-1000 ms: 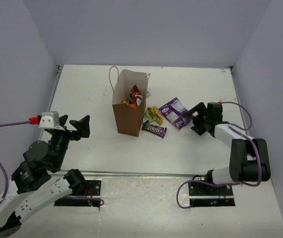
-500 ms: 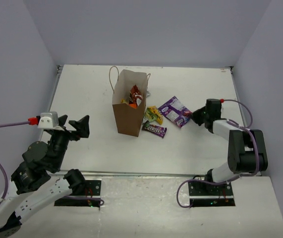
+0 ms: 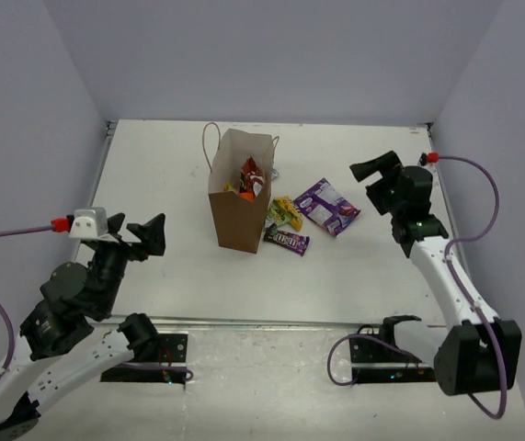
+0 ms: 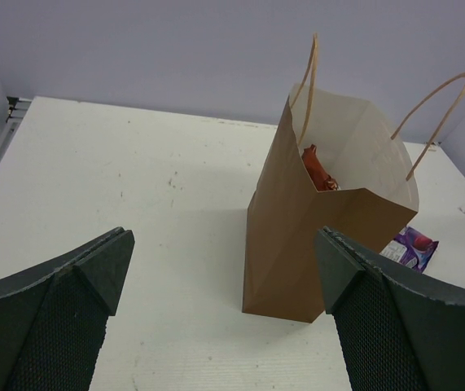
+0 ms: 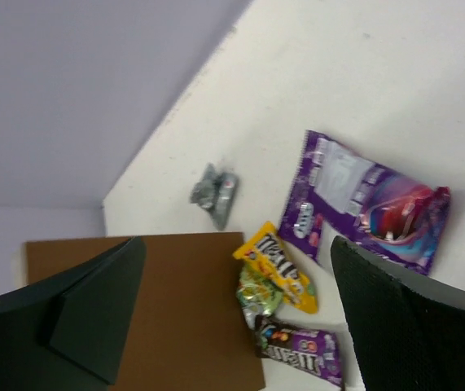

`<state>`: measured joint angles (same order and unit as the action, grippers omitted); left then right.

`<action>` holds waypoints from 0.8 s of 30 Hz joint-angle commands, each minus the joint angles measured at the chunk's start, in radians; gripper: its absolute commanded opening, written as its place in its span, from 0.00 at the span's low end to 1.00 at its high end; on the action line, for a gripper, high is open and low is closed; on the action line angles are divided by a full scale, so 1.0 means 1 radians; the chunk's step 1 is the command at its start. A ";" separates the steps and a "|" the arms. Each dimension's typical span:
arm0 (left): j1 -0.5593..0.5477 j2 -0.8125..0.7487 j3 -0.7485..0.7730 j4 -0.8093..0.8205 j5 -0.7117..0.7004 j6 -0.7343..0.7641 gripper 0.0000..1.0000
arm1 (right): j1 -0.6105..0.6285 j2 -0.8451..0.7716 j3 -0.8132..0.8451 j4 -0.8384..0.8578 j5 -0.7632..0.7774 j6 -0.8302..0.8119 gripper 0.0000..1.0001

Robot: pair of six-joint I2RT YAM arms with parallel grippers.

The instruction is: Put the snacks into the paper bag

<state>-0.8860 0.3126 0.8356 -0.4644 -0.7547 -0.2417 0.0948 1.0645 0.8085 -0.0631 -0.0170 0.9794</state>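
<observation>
The paper bag (image 3: 240,193) stands upright mid-table, brown, with loop handles; a red-orange chip bag (image 3: 252,176) pokes out of its open mouth. To its right lie a yellow packet (image 3: 289,211), a dark brown candy packet (image 3: 286,241) and a purple packet (image 3: 326,207). In the right wrist view a green packet (image 5: 258,295) and a silver wrapper (image 5: 215,194) also show beside the bag (image 5: 183,309). My right gripper (image 3: 372,179) hangs open and empty above the table, right of the purple packet (image 5: 362,204). My left gripper (image 3: 156,234) is open, left of the bag (image 4: 297,236).
The table's metal rails run along the sides and front, with grey walls on three sides. The bag's thin handles (image 4: 309,90) stick up above its mouth. Bare white tabletop (image 3: 161,175) lies between the left gripper and the bag.
The right gripper left the purple packet's right edge, rose and swung toward the back right; its jaws stand open now. The purple packet stays on the table. The left arm has not moved.
</observation>
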 commanded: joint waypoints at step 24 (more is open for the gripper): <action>0.001 -0.029 -0.004 0.047 0.002 0.028 1.00 | 0.011 0.733 0.350 -0.257 0.015 0.061 0.28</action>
<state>-0.8860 0.2939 0.8356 -0.4599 -0.7471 -0.2394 0.0780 1.7855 1.0855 -0.2729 -0.0315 1.0164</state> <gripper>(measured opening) 0.997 0.478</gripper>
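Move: The purple candy bag lies with its middle about 5 cm ahead of the right hand, 3 cm to its left and some 21 cm below. The yellow pouch is about 11 cm to the left of the bag and 1 cm nearer the robot; the dark M&M's pack lies about 14 cm left of the right hand, 5 cm back. The paper bag stands about 25 cm left, level with the hand. From the left hand, the candy bag is about 24 cm ahead, 37 cm right and 30 cm below. The purple candy bag's right-hand end is what the right hand drops onto: it sinks quickly by about 20 cm, tipping its fingers down by nearly 40 degrees. Near table height it pushes forward some 4 cm while the wide-open fingers begin to close, pinching that end between them, roughly half shut. ##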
